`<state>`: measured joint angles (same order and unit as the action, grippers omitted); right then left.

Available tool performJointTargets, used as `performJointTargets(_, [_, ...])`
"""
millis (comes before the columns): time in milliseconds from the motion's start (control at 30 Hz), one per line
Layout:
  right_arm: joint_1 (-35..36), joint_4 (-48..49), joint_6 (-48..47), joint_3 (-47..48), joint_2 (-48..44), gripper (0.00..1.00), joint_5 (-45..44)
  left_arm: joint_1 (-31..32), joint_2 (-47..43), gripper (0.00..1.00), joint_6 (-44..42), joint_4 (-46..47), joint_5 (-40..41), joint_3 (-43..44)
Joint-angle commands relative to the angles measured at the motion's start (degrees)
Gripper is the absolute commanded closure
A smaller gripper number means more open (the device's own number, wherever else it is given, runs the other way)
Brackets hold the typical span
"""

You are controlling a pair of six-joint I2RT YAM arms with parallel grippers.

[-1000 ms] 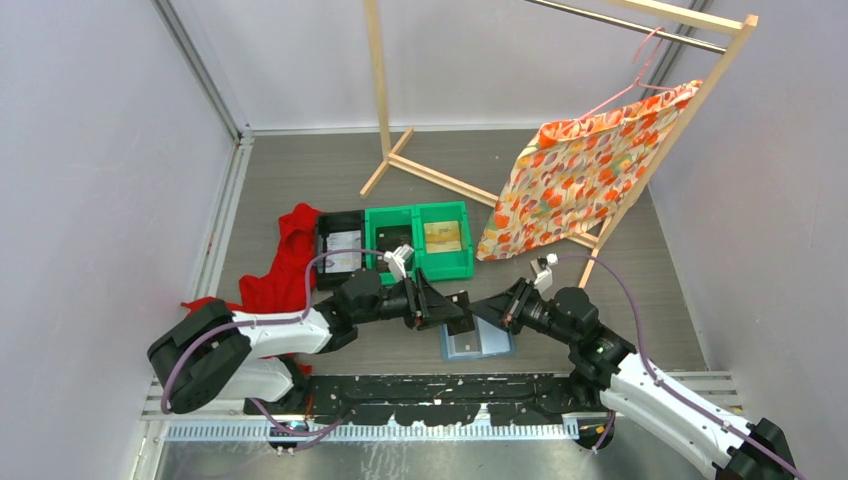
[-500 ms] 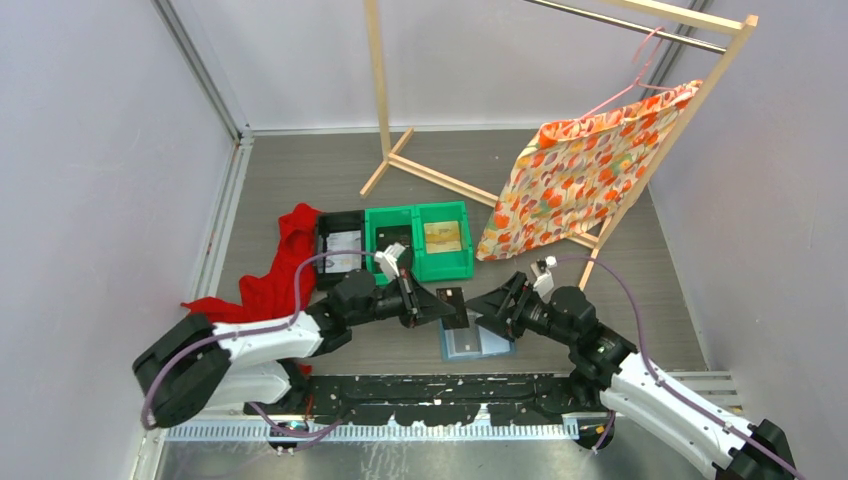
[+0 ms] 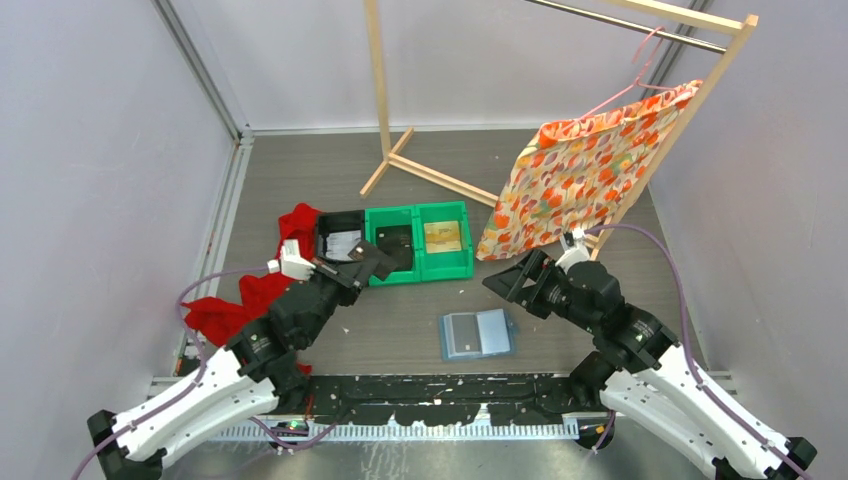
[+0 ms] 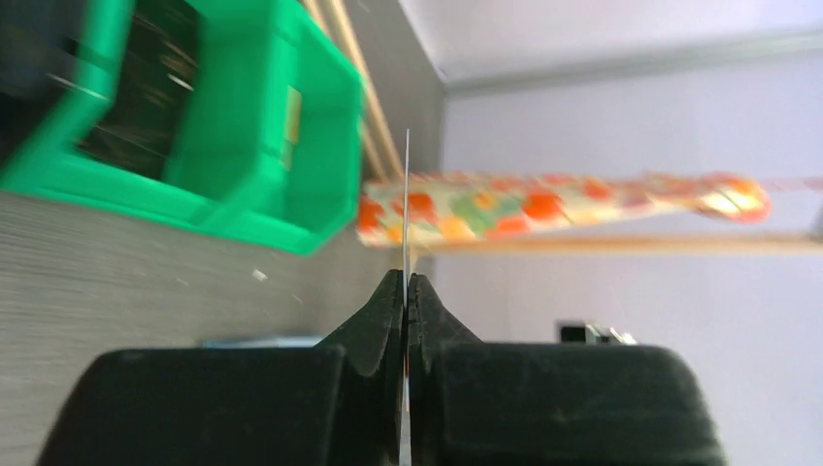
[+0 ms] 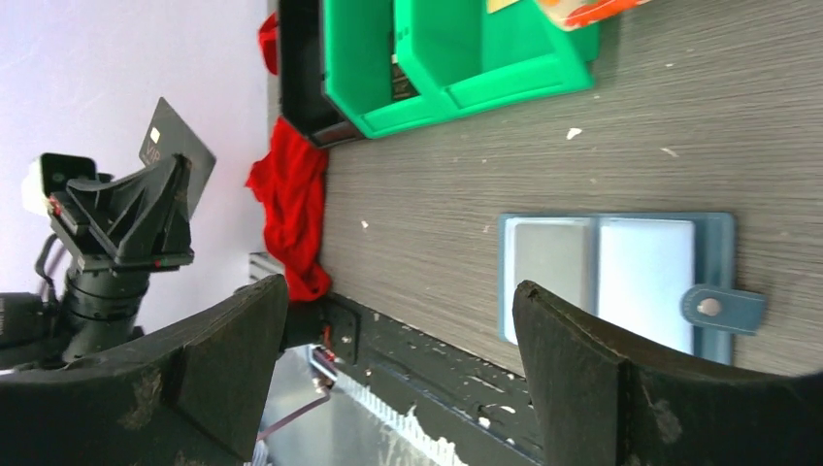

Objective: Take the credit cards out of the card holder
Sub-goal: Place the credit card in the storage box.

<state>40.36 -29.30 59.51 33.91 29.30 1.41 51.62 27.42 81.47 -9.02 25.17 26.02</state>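
Note:
The slate-blue card holder (image 3: 478,333) lies open and flat on the table near the front edge, showing its pale inner pockets and closure tab (image 5: 723,308). My left gripper (image 3: 352,268) is off to its left, lifted above the table near the bins, and shut on a dark grey credit card (image 3: 372,258). In the left wrist view that card (image 4: 407,194) shows edge-on between the closed fingertips (image 4: 393,291). The right wrist view shows it (image 5: 175,150) flat-on. My right gripper (image 3: 510,280) hangs open to the right of the card holder (image 5: 621,277), touching nothing.
Two green bins (image 3: 418,242) and a black bin (image 3: 340,245) with a whitish flat item stand behind the card holder. A red cloth (image 3: 265,290) lies at the left. A wooden rack (image 3: 400,150) with a patterned cloth (image 3: 580,175) stands at the back right.
My left gripper closed on the card and drew back to the left, away from the card holder. My right gripper opened and pulled back to the right, leaving the card holder on the table.

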Motion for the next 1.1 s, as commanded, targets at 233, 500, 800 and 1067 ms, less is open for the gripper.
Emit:
performJointTargets(233, [0.01, -4.87, -5.79, 4.27, 3.49, 0.10, -2.21, -0.11, 29.21, 0.99, 15.35, -13.16, 27.90, 18.38])
performJointTargets(500, [0.03, -9.14, -5.42, 5.87, 1.94, 0.10, -3.73, -0.28, 46.69, 0.99, 37.42, -26.91, 28.05, 29.92])
performJointTargets(800, [0.04, -14.27, -5.07, 7.28, 0.70, 0.10, -4.06, -2.96, 55.10, 0.99, 48.92, -26.51, 24.67, 33.58])
performJointTargets(1067, [0.01, -17.70, -4.74, 7.97, -0.34, 0.10, -3.87, -3.93, 62.49, 1.00, 57.47, -23.35, 22.02, 35.45])
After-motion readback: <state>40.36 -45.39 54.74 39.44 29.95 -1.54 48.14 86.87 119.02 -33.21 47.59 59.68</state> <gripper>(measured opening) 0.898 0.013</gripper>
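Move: The left gripper already pinches a black VIP card. The green box's left compartment, where black cards already lie, is about 12 cm ahead of it, 4 cm right and some 18 cm below. The gold-card compartment lies 9 cm right of that one, the black tray 12 cm left of it. The card holder is some 7 cm back and 21 cm right of the left gripper. From the right gripper the black-card compartment is about 17 cm ahead, 20 cm left. Swing the left gripper forward about 13 cm and down about 10 cm, bringing the pinched black card in over the left green compartment. Meanwhile turn the wrist some 40 degrees counter-clockwise and tip the fingers downward; keep them shut on the card. Draw the open, empty right gripper about 3 cm right, slightly back and down, clear of the box. ##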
